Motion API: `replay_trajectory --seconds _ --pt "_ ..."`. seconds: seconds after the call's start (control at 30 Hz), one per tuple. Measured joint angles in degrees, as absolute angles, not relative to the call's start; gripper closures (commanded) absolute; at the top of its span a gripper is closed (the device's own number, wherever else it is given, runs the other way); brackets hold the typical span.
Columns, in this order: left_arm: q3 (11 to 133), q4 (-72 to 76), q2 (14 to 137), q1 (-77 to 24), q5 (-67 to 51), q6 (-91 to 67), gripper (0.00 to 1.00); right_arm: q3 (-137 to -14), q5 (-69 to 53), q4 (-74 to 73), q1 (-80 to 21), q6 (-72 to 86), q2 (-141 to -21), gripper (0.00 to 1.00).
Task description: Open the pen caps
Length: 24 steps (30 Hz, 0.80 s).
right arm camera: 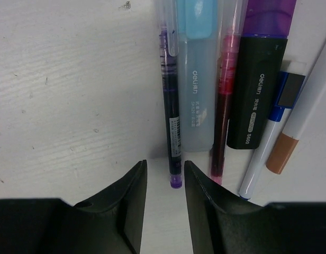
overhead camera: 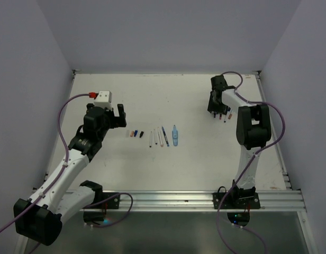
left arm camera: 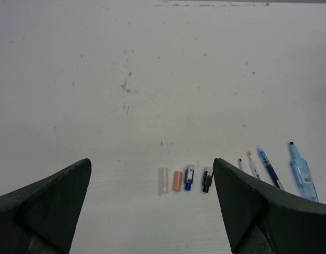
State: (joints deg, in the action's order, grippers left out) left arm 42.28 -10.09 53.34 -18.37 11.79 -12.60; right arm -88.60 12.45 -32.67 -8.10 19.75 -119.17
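Note:
Four loose pen caps lie in a row: clear (left arm camera: 163,180), orange (left arm camera: 177,180), blue (left arm camera: 189,177) and black (left arm camera: 207,180); in the top view they sit at mid-table (overhead camera: 136,133). Right of them lie uncapped pens (overhead camera: 162,137), the last a light-blue one (left arm camera: 302,172). My left gripper (left arm camera: 151,165) is wide open and empty, hovering just left of the caps (overhead camera: 118,117). Capped pens lie at the far right (overhead camera: 226,115). My right gripper (right arm camera: 165,164) is narrowly open, its jaws either side of the tail of a thin purple pen (right arm camera: 172,106), apart from it.
Beside the purple pen lie a light-blue highlighter (right arm camera: 197,79), a red pen (right arm camera: 224,106), a black highlighter (right arm camera: 258,90) with a purple cap (right arm camera: 269,16), and two white pens (right arm camera: 269,148). White walls enclose the table (overhead camera: 195,164) on three sides.

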Motion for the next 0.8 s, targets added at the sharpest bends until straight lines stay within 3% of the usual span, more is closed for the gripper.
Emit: replay_trajectory --seconds 0.27,0.47,0.8 --pt "42.28 -10.09 53.58 -18.22 11.77 -12.58 0.00 -88.60 11.84 -32.64 -7.86 19.92 -120.53 0.73" --pt "42.28 -9.96 53.82 -18.00 10.59 -12.69 0.00 -88.14 10.41 -31.83 -7.88 19.29 -120.46 1.00" --pt "44.51 -10.17 58.96 -18.00 2.90 -18.68 0.00 -75.88 4.60 -26.00 -14.94 17.23 -110.69 1.00"
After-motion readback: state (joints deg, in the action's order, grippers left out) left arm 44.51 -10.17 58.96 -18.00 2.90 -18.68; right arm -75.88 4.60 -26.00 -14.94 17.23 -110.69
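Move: The capped purple pen runs forward from between the right fingers: its middle is about 5 cm ahead and 1 cm lower, its rear end almost under the tips. The capped light-blue highlighter is about 6 cm ahead and 2 cm right, the capped red pen some 4 cm ahead and 4 cm right, and the uncapped blue highlighter roughly 12 cm back and 20 cm left. From the left hand, the purple pen is about 19 cm ahead, 48 cm right and 19 cm lower. The right hand sinks about 1 cm, its half-open fingers closing until they pinch the purple pen's barrel close to the rear end, then carries it left and back, away from the row of capped pens, about 8 cm and gathering speed, rising barely 1 cm and turning some 15 degrees counter-clockwise. Late on, the left hand, empty and wide open, sets off to the right towards the purple pen, about 3 cm and a little downward, its wrist rolling slightly. ##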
